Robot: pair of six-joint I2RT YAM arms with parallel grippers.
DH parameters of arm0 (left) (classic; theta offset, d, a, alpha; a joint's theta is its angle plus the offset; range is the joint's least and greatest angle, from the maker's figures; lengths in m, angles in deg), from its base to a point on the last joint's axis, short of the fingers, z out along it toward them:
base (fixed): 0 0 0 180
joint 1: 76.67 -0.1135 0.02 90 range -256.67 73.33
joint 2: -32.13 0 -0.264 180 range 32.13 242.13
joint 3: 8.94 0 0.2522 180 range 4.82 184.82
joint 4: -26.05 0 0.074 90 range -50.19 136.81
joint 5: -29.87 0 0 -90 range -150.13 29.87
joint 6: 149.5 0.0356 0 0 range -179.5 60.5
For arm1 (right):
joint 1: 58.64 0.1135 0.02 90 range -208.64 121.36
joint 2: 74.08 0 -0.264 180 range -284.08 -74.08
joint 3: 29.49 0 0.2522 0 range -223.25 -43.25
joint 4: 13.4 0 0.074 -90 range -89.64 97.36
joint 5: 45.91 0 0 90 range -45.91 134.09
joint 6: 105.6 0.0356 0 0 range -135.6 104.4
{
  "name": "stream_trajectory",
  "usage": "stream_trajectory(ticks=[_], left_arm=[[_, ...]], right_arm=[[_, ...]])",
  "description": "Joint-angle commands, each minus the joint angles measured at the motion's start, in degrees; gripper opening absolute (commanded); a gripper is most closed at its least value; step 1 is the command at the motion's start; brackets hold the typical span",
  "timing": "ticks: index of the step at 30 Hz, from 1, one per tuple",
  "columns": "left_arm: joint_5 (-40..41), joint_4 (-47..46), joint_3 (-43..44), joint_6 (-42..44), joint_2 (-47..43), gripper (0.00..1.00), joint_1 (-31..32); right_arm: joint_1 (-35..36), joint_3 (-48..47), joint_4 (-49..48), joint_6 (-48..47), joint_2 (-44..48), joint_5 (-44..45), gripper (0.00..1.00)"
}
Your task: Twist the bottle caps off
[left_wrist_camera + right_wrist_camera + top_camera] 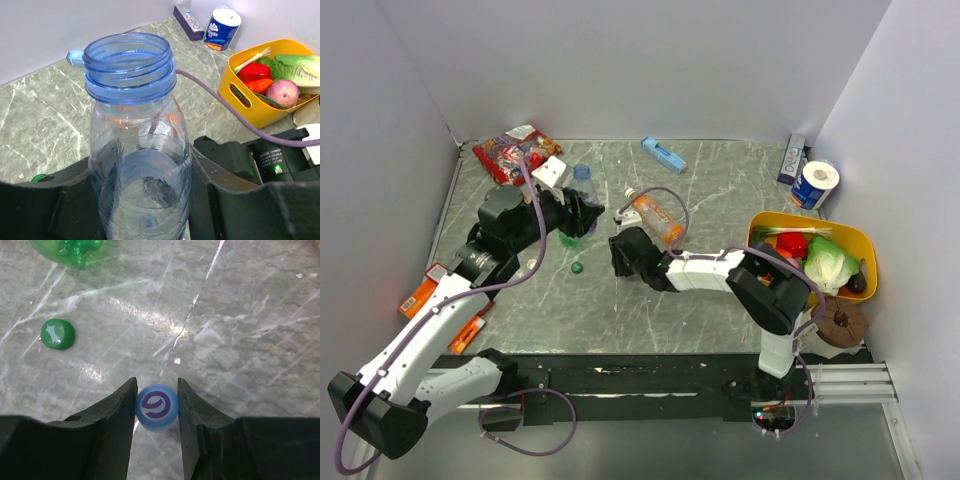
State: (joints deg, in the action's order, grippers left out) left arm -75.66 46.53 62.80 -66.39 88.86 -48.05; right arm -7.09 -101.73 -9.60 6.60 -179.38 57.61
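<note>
A clear bottle (135,150) with a blue threaded neck (129,65) stands upright and uncapped, and my left gripper (140,200) is shut on its body; the same clear bottle (583,182) appears in the top view at the left gripper (582,210). My right gripper (156,390) is shut on a blue cap (156,407) just above the table; this right gripper (618,255) sits mid-table in the top view. A green bottle (570,238) lies by the left gripper, its loose green cap (57,334) on the table. An orange bottle (656,216) lies behind the right gripper.
A yellow basket (860,250) of vegetables stands at the right, with a tissue roll (815,185) behind it. At the back are a flat blue box (663,154) and a red snack bag (513,152). Orange packets (420,296) lie by the left wall.
</note>
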Motion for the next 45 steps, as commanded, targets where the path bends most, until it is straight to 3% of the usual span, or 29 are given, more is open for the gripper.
stream_trajectory(ticks=[1, 17, 24, 27, 33, 39, 41, 45], left_arm=[[0.1, -1.7, 0.4, 0.0, 0.2, 0.51, -0.1], [1.1, -1.9, 0.2, 0.1, 0.1, 0.51, -0.1], [1.2, -1.7, 0.3, 0.2, 0.3, 0.51, -0.1], [1.1, -1.8, 0.2, 0.2, 0.3, 0.51, -0.1], [1.7, -1.8, 0.0, 0.5, 0.3, 0.51, -0.1], [0.1, -0.3, 0.9, 1.8, 2.1, 0.52, 0.7], [-5.3, 0.5, 1.4, 2.8, 2.8, 0.52, 1.6], [-11.9, 1.6, 1.3, 5.5, 4.1, 0.53, 6.7]], right_arm=[[1.1, -2.7, -4.5, 0.3, -1.4, 4.0, 0.26], [1.5, -7.0, -2.0, 1.0, -8.3, 6.0, 0.44], [1.8, -7.4, -1.0, 1.4, -8.8, 6.0, 0.63], [1.8, -6.7, -1.6, 1.7, -7.8, 5.8, 0.64], [1.9, 2.1, -6.1, -0.3, 3.9, 5.0, 0.65], [1.9, 12.9, -1.7, 2.9, 28.1, 6.2, 0.69], [0.0, 12.7, 4.2, 2.2, 37.3, 4.8, 0.71], [-10.8, 3.5, 19.0, 4.2, 46.3, -13.6, 0.73]])
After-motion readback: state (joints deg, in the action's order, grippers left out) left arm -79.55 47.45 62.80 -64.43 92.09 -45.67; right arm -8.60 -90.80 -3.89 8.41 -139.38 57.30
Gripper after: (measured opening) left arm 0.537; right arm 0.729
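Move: The blue cap is already pinched between the right fingertips; the bare spot for it lies about 3 cm below, 2 cm to the left and 1 cm ahead. The green cap lies some 10 cm left and 1 cm ahead of the hand, the green bottle 12 cm left and 9 cm ahead, and the lying orange bottle 8 cm right and 12 cm ahead. From the left hand, the blue cap is about 27 cm below, 5 cm right and 2 cm ahead. The blue cap is lowered the last 2 cm or so, easing left and slightly forward onto the bare table to the right of the green cap, where the right fingers open and let go. The right hand then climbs fast, about 20 cm, going right and back with its fingers tilting upward. The left hand keeps hold of the open blue bottle, nearly still until it starts right and down at the end. ##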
